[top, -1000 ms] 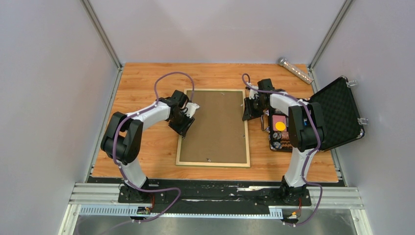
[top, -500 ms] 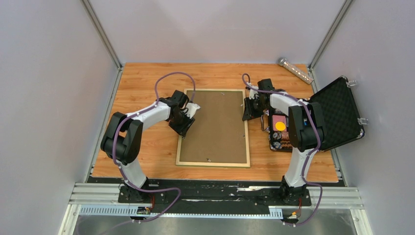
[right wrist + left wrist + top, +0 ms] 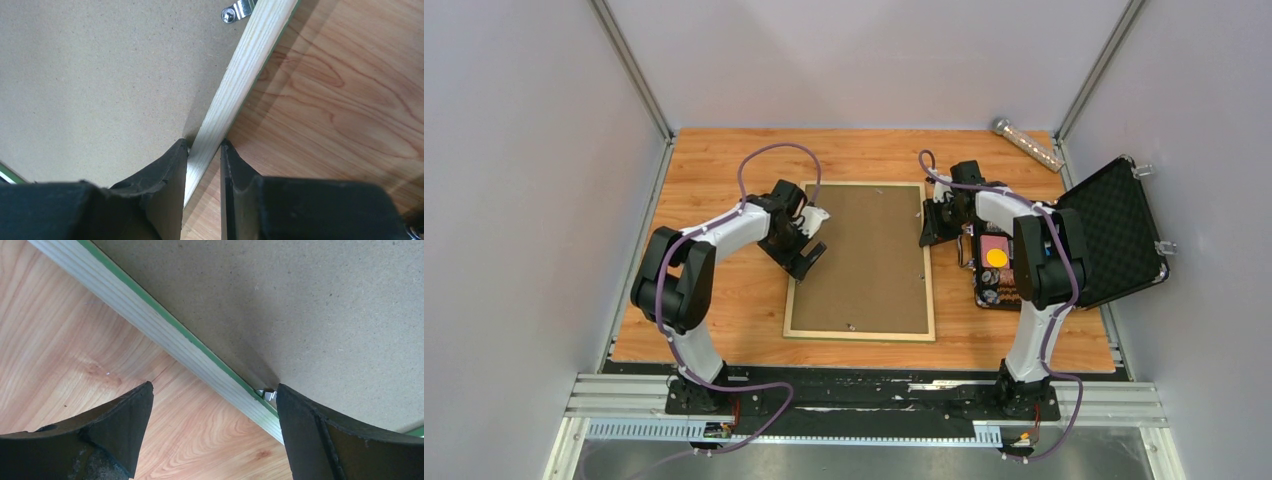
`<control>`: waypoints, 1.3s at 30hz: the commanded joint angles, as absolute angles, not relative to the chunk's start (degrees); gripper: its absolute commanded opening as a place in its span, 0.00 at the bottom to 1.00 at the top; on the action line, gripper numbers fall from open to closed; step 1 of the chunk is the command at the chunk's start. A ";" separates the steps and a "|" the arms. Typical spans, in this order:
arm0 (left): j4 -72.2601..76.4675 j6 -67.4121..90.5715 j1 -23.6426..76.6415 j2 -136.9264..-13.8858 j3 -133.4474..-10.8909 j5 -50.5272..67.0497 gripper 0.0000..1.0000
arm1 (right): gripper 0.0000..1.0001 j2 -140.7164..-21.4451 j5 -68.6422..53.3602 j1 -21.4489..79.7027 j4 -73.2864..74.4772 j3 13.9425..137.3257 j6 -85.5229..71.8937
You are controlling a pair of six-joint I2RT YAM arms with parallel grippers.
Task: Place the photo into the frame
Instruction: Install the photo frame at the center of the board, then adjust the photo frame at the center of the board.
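Note:
The frame (image 3: 929,290) lies face down mid-table, pale wood back up, with the brown backing board (image 3: 864,260) set in it. The photo is hidden. My left gripper (image 3: 812,238) stands open over the frame's left rail (image 3: 150,322), one finger above the table and the other above the backing board (image 3: 300,300) beside a small metal tab (image 3: 267,394); nothing is held. My right gripper (image 3: 927,228) is shut on the frame's right rail (image 3: 250,60), one finger on the board side and one on the outer side.
An open black foam-lined case (image 3: 1114,230) stands at the right, close to the right arm, with small items (image 3: 996,262) in its base. A clear tube (image 3: 1028,143) lies at the back right corner. Grey walls enclose the table.
My left gripper has opened wide from a half-closed hold at the frame's left rail. The right gripper and the frame have not moved.

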State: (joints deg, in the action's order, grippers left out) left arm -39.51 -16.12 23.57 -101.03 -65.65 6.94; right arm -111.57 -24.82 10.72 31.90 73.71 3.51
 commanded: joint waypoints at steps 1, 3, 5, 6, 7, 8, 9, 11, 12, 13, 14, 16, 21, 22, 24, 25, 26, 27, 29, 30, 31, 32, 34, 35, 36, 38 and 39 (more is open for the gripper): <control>-40.94 -14.97 21.53 -98.36 -68.25 7.97 1.00 | 0.04 -114.90 -21.40 10.72 29.10 74.94 7.03; -41.28 -14.62 20.28 -97.10 -68.86 9.02 1.00 | 0.04 -115.21 -21.20 10.79 29.54 75.43 7.73; -42.03 -14.66 18.93 -96.25 -69.68 10.26 1.00 | 0.04 -115.49 -21.18 10.73 29.91 75.94 8.58; -42.24 -14.61 18.47 -96.02 -70.22 11.11 1.00 | 0.04 -115.62 -21.23 10.72 30.08 76.22 9.05; -42.57 -14.60 17.47 -95.51 -70.44 11.62 1.00 | 0.04 -115.68 -21.56 10.73 30.45 76.60 9.57; -42.64 -14.48 16.95 -95.30 -70.76 12.64 1.00 | 0.04 -115.70 -21.99 10.72 30.72 77.12 10.25; -42.83 -14.32 15.91 -94.93 -70.93 13.04 1.00 | 0.04 -115.79 -22.32 10.80 31.02 77.55 10.81; -42.89 -14.07 14.44 -94.47 -71.46 14.03 1.00 | 0.04 -115.95 -23.14 10.94 31.66 78.60 12.23; -42.80 -13.94 13.94 -94.35 -71.74 14.41 1.00 | 0.04 -116.19 -23.59 10.96 32.09 79.36 13.09; -42.67 -13.66 13.13 -94.03 -71.86 14.54 1.00 | 0.04 -116.52 -24.02 11.05 32.70 80.08 14.03; -42.40 -13.51 12.34 -93.91 -72.08 14.71 1.00 | 0.04 -116.79 -24.41 11.11 33.26 80.89 14.97; -42.10 -13.24 11.43 -93.59 -72.46 14.71 1.00 | 0.04 -117.56 -24.89 11.40 34.24 82.51 16.86; -42.13 -13.13 9.89 -93.47 -73.32 14.87 1.00 | 0.04 -119.91 -26.36 12.46 37.36 86.85 22.96; -42.11 -13.16 9.61 -93.61 -73.40 14.81 1.00 | 0.04 -120.49 -26.77 12.76 38.41 87.87 24.34; -42.03 -13.26 9.32 -93.95 -73.54 14.51 1.00 | 0.04 -121.53 -27.60 13.78 40.09 89.64 27.52; -41.98 -13.33 9.19 -94.04 -73.56 14.42 1.00 | 0.04 -121.96 -27.80 14.43 40.75 90.42 29.50; -41.85 -13.43 8.98 -94.22 -73.56 14.26 1.00 | 0.04 -122.44 -27.90 15.21 41.44 91.13 31.19; -41.67 -13.60 8.84 -94.26 -73.56 14.21 1.00 | 0.04 -122.88 -27.89 15.88 42.08 91.90 32.70; -41.18 -13.99 8.47 -94.28 -73.26 13.62 1.00 | 0.04 -123.91 -27.73 17.40 43.70 94.08 36.24; -40.66 -14.44 8.27 -94.19 -73.15 13.36 1.00 | 0.04 -124.75 -27.77 18.10 44.77 95.23 37.95; -40.46 -14.69 8.18 -94.16 -72.78 12.57 1.00 | 0.04 -125.48 -27.96 18.53 45.81 96.59 39.78; -39.98 -15.34 8.00 -94.12 -72.64 12.22 1.00 | 0.04 -126.25 -28.40 18.85 47.07 98.21 41.64; -39.38 -16.11 7.92 -94.38 -72.08 11.21 1.00 | 0.06 -127.75 -29.76 19.29 49.55 101.14 45.59; -38.92 -16.23 7.91 -94.72 -71.79 10.34 1.00 | 0.06 -128.44 -30.28 19.52 50.59 102.47 47.69; -38.71 -16.45 7.87 -95.00 -71.71 9.92 1.00 | 0.06 -129.06 -30.70 19.71 51.33 103.61 49.98; -38.01 -16.17 7.90 -96.00 -71.78 9.35 1.00 | 0.07 -130.42 -31.12 20.20 52.31 106.09 53.62; -37.82 -16.04 7.91 -97.06 -72.10 9.57 1.00 | 0.07 -131.26 -30.99 20.48 52.94 107.74 55.24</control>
State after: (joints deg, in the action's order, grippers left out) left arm -40.47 -14.92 8.19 -95.81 -71.42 10.94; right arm -128.31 -29.52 19.68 49.28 102.54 38.74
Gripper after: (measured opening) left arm 0.997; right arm 0.251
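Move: My right hand already pinches the frame's right rail; the frame's centre lies about 15 cm to its left and 5 cm back, with one metal clip roughly 6 cm ahead of this hand and the black case some 21 cm to its right, 3 cm back. My left hand, already open, hovers astride the left rail: the frame's centre is about 15 cm right and 2 cm ahead, the far-left corner about 19 cm ahead, and a clip 3 cm back and 1 cm right. I swing the frame round flat with my right hand, keeping its pinch on the rail: after a short wait it eases forward about 4 cm, then sweeps some 7 cm left while turning roughly 40 degrees counter-clockwise. Meanwhile my wide-open left hand clears the left rail, going left, forward and up, about 6 cm each, with a slight counter-clockwise turn. ##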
